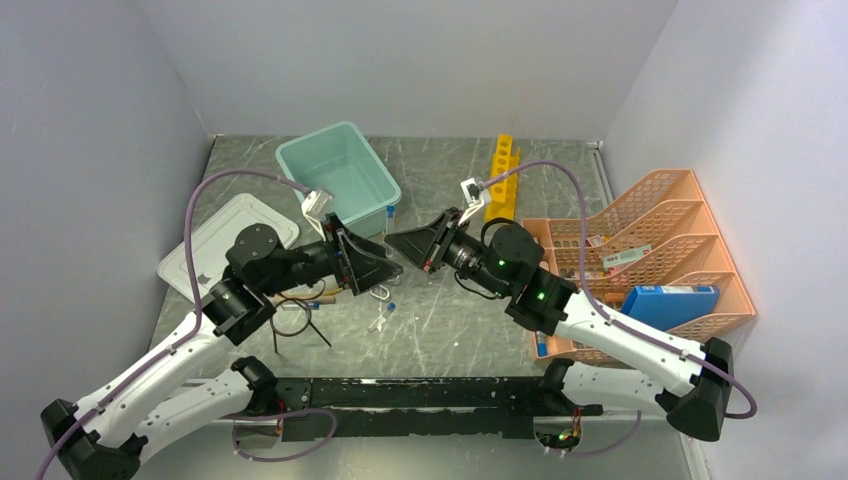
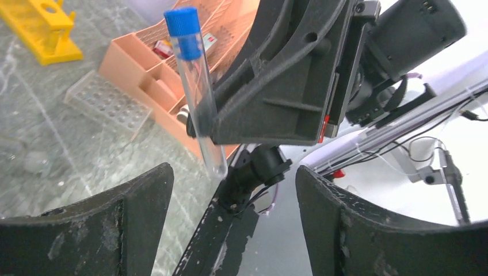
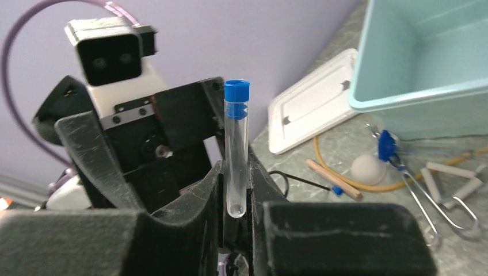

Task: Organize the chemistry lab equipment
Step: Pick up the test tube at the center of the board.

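A clear tube with a blue cap [image 3: 236,155] stands upright between the fingers of my right gripper [image 3: 236,195], which is shut on its lower end. The same tube [image 2: 195,86] shows in the left wrist view, above and ahead of my left gripper [image 2: 235,195], whose jaws are open with nothing between them. Over mid-table the left gripper [image 1: 393,268] and right gripper [image 1: 392,241] face each other tip to tip. The yellow rack [image 1: 502,175] lies at the back. A black wire ring stand [image 1: 295,320], wooden stick [image 3: 334,179], tan hose [image 3: 368,185] and silver tongs lie on the table.
A pale teal tub [image 1: 337,175] stands at the back left, with its grey-white lid [image 1: 215,240] beside it. The orange mesh organiser [image 1: 650,250] with a blue box [image 1: 668,303] fills the right side. A clear plastic rack [image 2: 106,103] and a white ball [image 3: 368,168] lie on the table.
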You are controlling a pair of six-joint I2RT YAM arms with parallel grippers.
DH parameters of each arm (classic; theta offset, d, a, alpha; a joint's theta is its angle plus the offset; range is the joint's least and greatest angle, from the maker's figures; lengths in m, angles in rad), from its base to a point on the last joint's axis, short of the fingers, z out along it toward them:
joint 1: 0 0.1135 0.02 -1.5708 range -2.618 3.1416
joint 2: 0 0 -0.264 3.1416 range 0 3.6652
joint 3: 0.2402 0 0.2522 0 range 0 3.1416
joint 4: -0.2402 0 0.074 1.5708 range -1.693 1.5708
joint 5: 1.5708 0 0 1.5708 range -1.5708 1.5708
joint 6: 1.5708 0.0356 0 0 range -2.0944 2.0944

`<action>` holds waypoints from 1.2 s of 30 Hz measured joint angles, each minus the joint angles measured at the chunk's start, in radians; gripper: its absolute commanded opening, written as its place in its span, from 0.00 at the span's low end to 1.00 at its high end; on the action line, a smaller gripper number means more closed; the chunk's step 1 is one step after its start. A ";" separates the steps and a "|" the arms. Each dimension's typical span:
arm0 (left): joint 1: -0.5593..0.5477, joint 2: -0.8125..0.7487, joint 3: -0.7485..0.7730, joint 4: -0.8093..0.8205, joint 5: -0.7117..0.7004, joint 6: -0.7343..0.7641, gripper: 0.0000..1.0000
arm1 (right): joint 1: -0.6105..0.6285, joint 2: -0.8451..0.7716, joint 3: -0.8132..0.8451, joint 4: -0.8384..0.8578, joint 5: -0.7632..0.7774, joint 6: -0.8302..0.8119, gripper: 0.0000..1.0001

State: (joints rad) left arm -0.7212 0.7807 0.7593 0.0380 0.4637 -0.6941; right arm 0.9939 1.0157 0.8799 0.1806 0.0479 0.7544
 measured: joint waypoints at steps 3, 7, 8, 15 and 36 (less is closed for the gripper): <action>0.000 0.016 -0.002 0.072 0.026 -0.039 0.73 | 0.000 -0.003 -0.006 0.053 -0.057 0.001 0.00; 0.000 0.021 -0.002 0.149 0.055 -0.082 0.63 | -0.001 -0.010 -0.014 0.103 -0.109 0.007 0.00; 0.000 0.021 -0.002 0.170 0.062 -0.092 0.60 | -0.001 -0.012 -0.016 0.111 -0.117 0.008 0.00; 0.000 0.020 -0.002 0.216 0.082 -0.124 0.45 | -0.002 -0.046 -0.051 0.172 -0.154 0.017 0.00; 0.003 0.016 -0.005 0.250 0.107 -0.151 0.05 | -0.002 -0.068 -0.076 0.238 -0.171 0.027 0.00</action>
State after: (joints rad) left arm -0.7177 0.7971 0.7540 0.2878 0.5705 -0.8455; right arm 0.9916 0.9482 0.8043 0.4187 -0.1234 0.7818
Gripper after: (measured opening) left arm 0.192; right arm 0.169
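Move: The capped test tube stands upright in the right gripper, pinched low, its middle some 3 cm above the right hand point. From the open left gripper, that middle lies about 2 cm ahead, 1 cm right and 3 cm up. Roughly 30 cm below the left hand lie a second blue-capped tube, 3 cm back and 2 cm left, and metal tongs, 7 cm ahead and 4 cm left; the teal bin sits about 26 cm ahead, 11 cm left and 24 cm below. Bring the left gripper up about 5 cm and slightly back, its fingertips tipping up some 10 degrees, and close the wide-open fingers until they pinch the lower part of the test tube. Meanwhile keep the right gripper shut on the tube and carry it up 4.5 cm and back nearly 4, tilting its fingertips upward too. ##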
